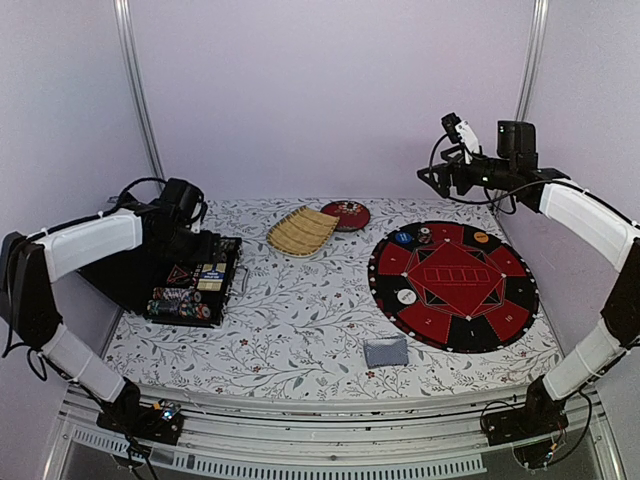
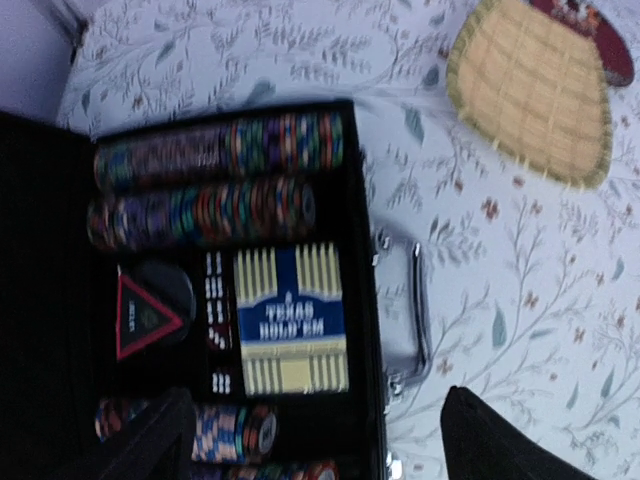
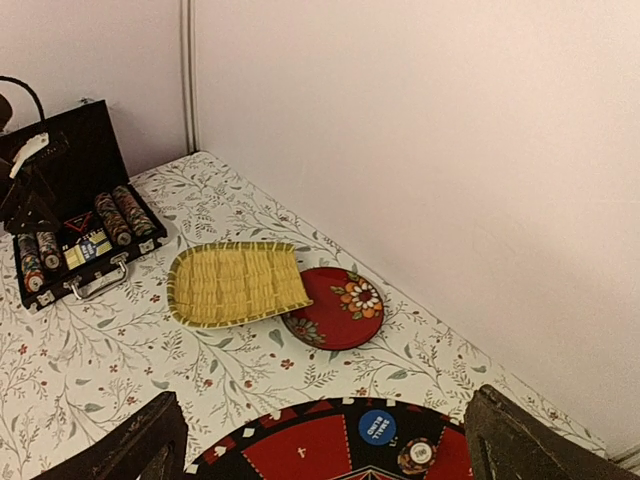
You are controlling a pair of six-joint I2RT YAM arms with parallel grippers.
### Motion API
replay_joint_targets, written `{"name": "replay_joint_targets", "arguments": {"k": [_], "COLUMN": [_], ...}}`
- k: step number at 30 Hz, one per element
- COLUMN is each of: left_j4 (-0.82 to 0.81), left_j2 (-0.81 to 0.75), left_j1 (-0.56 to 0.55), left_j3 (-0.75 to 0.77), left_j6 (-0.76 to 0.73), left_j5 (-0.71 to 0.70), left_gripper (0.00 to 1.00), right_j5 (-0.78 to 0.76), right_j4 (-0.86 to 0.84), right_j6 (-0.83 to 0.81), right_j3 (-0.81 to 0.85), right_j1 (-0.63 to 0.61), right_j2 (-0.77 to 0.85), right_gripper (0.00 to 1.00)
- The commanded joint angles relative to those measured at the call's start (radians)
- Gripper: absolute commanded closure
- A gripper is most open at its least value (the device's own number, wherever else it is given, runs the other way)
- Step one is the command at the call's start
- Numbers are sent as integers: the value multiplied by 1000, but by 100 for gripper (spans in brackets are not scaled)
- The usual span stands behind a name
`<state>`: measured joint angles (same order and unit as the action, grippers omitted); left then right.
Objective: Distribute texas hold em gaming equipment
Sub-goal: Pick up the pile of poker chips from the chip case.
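Observation:
An open black case at the left holds rows of mixed-colour poker chips and a blue and yellow Texas Hold'em box. My left gripper hovers open over the case's near half with nothing between its fingers. On the round red and black poker mat lie a blue small-blind button, a chip, an orange chip and a white button. A grey-blue card deck lies in front of the mat. My right gripper is raised high above the mat's far edge, open and empty.
A woven bamboo tray overlaps a round red lacquer dish at the back middle. The case's lid stands open to the left, and its metal handle points toward the table's middle. Walls close off the back and the sides.

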<state>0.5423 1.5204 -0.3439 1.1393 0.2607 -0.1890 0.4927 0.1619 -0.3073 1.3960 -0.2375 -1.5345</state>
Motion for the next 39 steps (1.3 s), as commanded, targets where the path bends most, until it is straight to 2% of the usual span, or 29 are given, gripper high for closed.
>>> {"name": "replay_joint_targets", "arguments": {"k": [1, 3, 5, 15, 23, 30, 34, 39], "left_j4": [206, 184, 173, 42, -45, -49, -46, -32], "left_j2": [-117, -170, -189, -146, -82, -74, -84, -83], "left_j1": [8, 5, 4, 6, 6, -20, -81, -101], "left_j3": [-133, -211, -260, -348, -371, -395, -382, -381], "left_j6": [210, 259, 290, 257, 232, 246, 238, 234], "left_j5": [0, 3, 7, 13, 30, 83, 58, 9], "left_gripper": [30, 41, 43, 34, 38, 42, 42, 41], "right_j5": [-44, -83, -101, -103, -101, -94, -85, -67], "right_j4": [1, 19, 24, 27, 39, 44, 45, 50], "right_j6": [26, 1, -20, -41, -48, -51, -51, -55], "right_j3": [-88, -98, -105, -119, -120, -117, -114, -112], "right_j1": [-42, -68, -87, -98, -100, -103, -102, -102], "right_j2": [43, 51, 51, 49, 49, 44, 43, 42], "right_gripper": [2, 2, 2, 1, 1, 1, 1, 1]}}
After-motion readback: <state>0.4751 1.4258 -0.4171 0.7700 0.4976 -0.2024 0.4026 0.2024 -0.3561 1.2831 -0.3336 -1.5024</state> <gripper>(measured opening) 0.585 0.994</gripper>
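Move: The pile of poker chips to be taken, at the right end of the case's nearest row, lies about 9 cm back and 2 cm left of the left hand, some 12 cm below it. The second chip row sits 4 cm farther out and 5 cm left of that pile; the card deck is about 2 cm ahead of the hand, 1 cm left. From the right hand the pile lies roughly 50 cm left, 14 cm back and 31 cm down. To the right end of the nearest chip row the left hand comes back and down across the case, about 9 cm each way, overshooting slightly backward before easing forward, then sidling some 2 cm right. It tips about 10 degrees steeper and turns slightly counter-clockwise, while its fingers narrow by roughly a third and stay open, the left over the chips, the right past their end. The open right hand settles 5 cm lower, drifting slightly back and left. ##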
